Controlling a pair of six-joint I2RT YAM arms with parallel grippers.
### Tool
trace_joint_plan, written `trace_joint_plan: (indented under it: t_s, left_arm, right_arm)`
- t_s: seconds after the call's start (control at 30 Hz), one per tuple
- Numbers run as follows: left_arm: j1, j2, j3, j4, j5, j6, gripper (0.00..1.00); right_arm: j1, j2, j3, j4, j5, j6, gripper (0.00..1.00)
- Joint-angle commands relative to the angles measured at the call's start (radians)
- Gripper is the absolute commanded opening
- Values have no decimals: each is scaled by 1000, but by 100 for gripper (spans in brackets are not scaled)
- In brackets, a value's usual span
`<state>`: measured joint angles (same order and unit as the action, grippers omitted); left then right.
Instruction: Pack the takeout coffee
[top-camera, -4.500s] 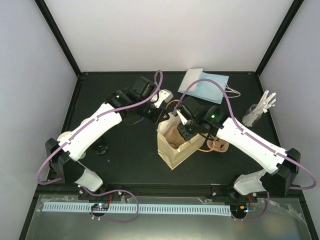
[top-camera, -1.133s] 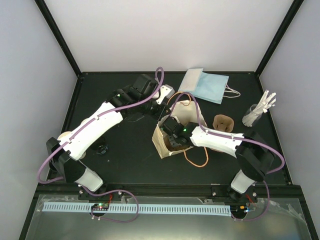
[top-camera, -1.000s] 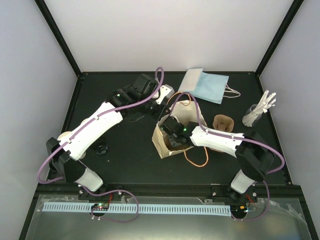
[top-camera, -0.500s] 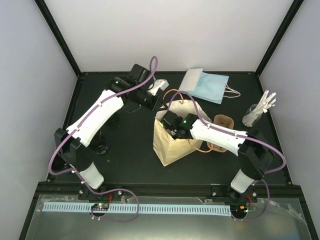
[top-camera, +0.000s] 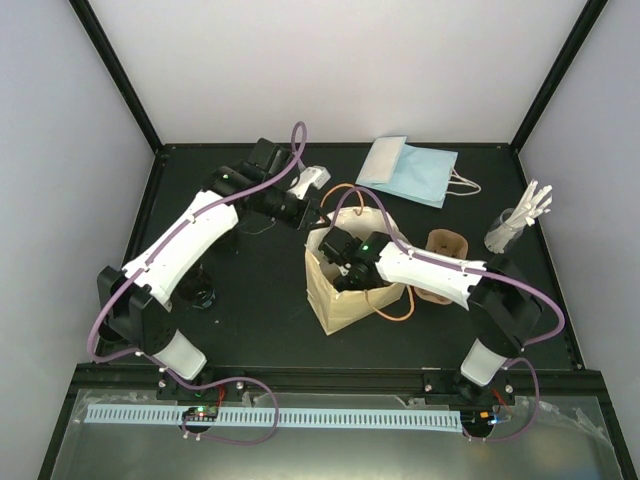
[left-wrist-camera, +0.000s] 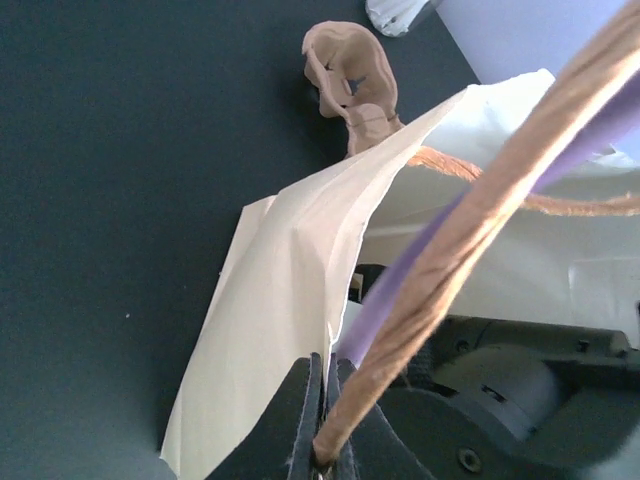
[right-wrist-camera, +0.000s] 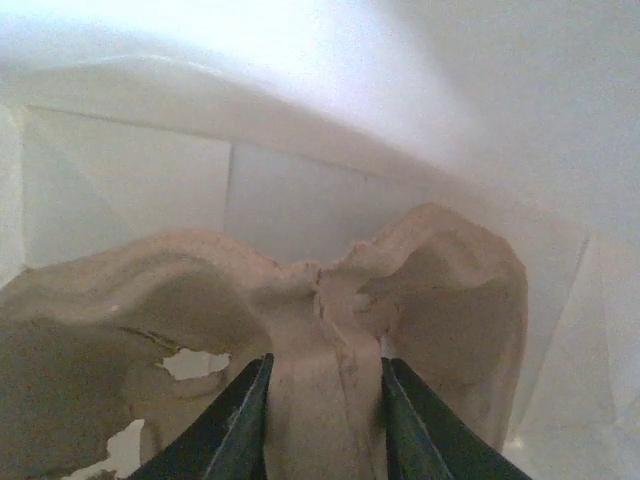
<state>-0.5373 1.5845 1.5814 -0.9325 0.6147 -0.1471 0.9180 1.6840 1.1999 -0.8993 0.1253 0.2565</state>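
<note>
A tan paper bag (top-camera: 340, 300) stands open at the table's middle. My left gripper (top-camera: 322, 216) is shut on its brown twisted handle (left-wrist-camera: 440, 270) at the far rim, with the bag's paper edge (left-wrist-camera: 290, 300) against the fingers. My right gripper (top-camera: 348, 268) reaches down into the bag. Its fingers are closed on the middle ridge of a brown moulded-pulp cup carrier (right-wrist-camera: 330, 300) lying inside. A small black-topped thing (top-camera: 205, 296) sits beside the left arm. It is too small to tell whether this is the takeout coffee.
A second pulp carrier (top-camera: 445, 250) lies right of the bag and also shows in the left wrist view (left-wrist-camera: 350, 80). Pale blue bags (top-camera: 410, 170) lie at the back. A cup of white cutlery (top-camera: 515, 225) stands far right.
My left arm has stayed in about the same place with the handle, and the bag is still upright and open. The right gripper has stayed inside the bag on the carrier.
</note>
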Motion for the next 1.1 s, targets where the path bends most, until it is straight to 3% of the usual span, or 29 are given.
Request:
trace_joint_plan:
  t_s: [0.0, 0.07, 0.13, 0.17, 0.2, 0.73, 1.07]
  left_arm:
    - [-20, -49, 0, 61, 54, -14, 2]
    - [-26, -50, 3, 60, 49, -14, 2]
    - [-31, -52, 7, 58, 43, -14, 2]
    - [-34, -53, 9, 57, 41, -14, 2]
    - [-35, -53, 9, 56, 39, -14, 2]
    - [-56, -67, 1, 47, 22, -2, 2]
    - [-71, -77, 22, 36, -12, 14, 2]
  right_arm:
    - [-8, -2, -49, 5, 2, 25, 33]
    - [-8, -6, -48, 2, 3, 24, 41]
    - [-8, -12, -50, 3, 10, 26, 71]
    - [-8, -17, -56, 11, 4, 26, 83]
    - [-8, -23, -64, 19, -7, 24, 86]
    - [-9, 42, -186, 160, 0, 76, 95]
    - [-8, -122, -91, 54, 70, 66, 100]
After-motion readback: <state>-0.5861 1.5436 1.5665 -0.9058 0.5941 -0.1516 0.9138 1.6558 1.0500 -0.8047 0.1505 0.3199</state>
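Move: The cup holder is between my right fingers, its middle roughly 3 cm below them, deep inside the takeout bag, whose middle lies about 2 cm ahead, 1 cm right and 5 cm up. The spare cup holder is outside, some 18 cm to the right, 6 cm farther out and 6 cm lower. My left hand already pinches the bag's rim; from it the held cup holder lies around 7 cm back, 5 cm right and 21 cm down. I spread my right fingers wide to let go of the cup holder's middle ridge, sinking about 5 cm deeper into the bag and drifting slightly right and back, then come back up some 2 cm with the fingers still wide. My left hand keeps its pinch on the bag's rim and eases it a couple of centimetres back and right, lifting slightly at the end. ##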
